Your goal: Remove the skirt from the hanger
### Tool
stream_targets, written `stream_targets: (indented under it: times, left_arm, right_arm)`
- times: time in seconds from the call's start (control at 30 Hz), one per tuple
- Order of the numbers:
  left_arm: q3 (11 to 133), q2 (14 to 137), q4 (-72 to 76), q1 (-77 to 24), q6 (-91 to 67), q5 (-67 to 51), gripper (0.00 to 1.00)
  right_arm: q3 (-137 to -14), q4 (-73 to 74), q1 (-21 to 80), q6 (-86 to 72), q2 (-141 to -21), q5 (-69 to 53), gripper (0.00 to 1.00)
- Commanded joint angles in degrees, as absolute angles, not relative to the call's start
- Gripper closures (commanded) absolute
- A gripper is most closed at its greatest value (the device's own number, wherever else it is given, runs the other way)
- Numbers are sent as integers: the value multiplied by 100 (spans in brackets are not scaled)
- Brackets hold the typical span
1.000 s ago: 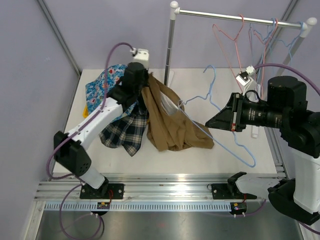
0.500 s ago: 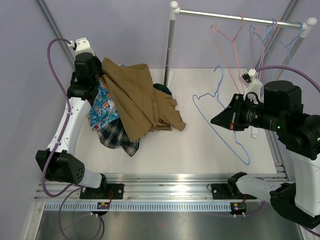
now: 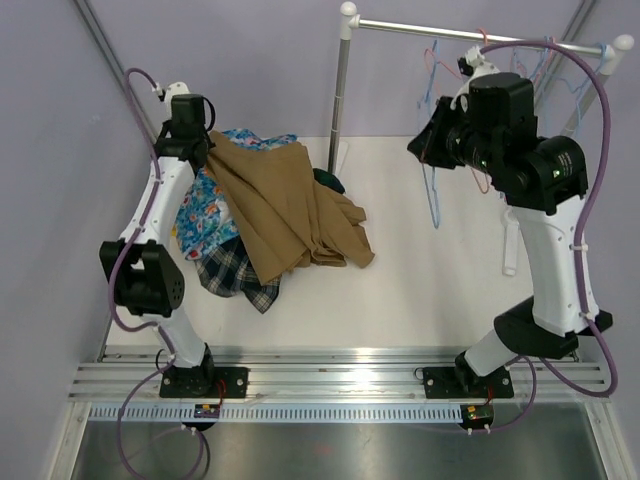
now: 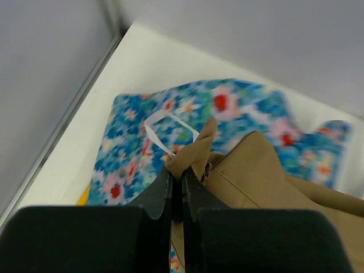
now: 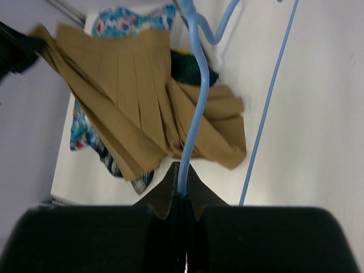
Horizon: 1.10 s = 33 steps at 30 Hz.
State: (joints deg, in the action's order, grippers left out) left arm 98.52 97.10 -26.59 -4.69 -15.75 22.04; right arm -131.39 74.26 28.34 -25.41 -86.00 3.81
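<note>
The tan pleated skirt lies spread over other garments at the table's left, free of any hanger. It also shows in the right wrist view. My left gripper is shut on the skirt's waistband corner at the back left. My right gripper is raised near the rail and shut on the light-blue wire hanger, which hangs bare below it. The hanger wire runs up from the closed jaws in the right wrist view.
A blue floral garment and a dark green tartan garment lie under the skirt. A rail on a post at the back holds pink and blue hangers.
My right gripper has carried the bare hanger from the right side of the table back toward the rail. My left gripper has moved toward the back left, and the skirt has settled flatter.
</note>
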Motion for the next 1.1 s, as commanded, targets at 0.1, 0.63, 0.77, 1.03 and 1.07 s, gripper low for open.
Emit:
stream_targets:
  times: [0.1, 0.63, 0.77, 1.03, 1.07]
  left_arm:
    - [10239, 10607, -3875, -1, -2617, 3981, 100]
    - [8731, 9292, -3368, 484, -3244, 2681, 1]
    - [8236, 8395, -3068, 124, -2980, 2628, 1]
    - [7673, 7139, -2901, -860, -2593, 2356, 1]
    - [7621, 7032, -2866, -1053, -2514, 2355, 1]
  right_arm:
    - [-15274, 6435, 2804, -2022, -9448, 1203, 100]
    - [-14651, 5116, 2022, -2382, -10388, 440, 100]
    - [-14651, 4914, 1925, -2487, -10643, 317, 100]
    - [-14266, 4834, 1837, -2628, -10846, 194, 100]
    - [-13951, 4747, 1837, -2637, -10794, 167, 100]
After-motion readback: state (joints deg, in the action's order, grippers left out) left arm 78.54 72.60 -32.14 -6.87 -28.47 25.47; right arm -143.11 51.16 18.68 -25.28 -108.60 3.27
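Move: The left hand, holding the brown skirt by its waistband, has the floral cloth about 20 cm below and 3 cm ahead; the plaid cloth lies some 22 cm back, 9 cm right and 24 cm below that hand. The right hand, holding a blue hanger, has the rod about 25 cm straight ahead and 10 cm up; the pink hanger is about 22 cm ahead, 15 cm right and 4 cm up. Left lowers skirt 15 cm and leftward, opens, retreats up-back; right carries hanger roughly 18 cm forward towards rod. ##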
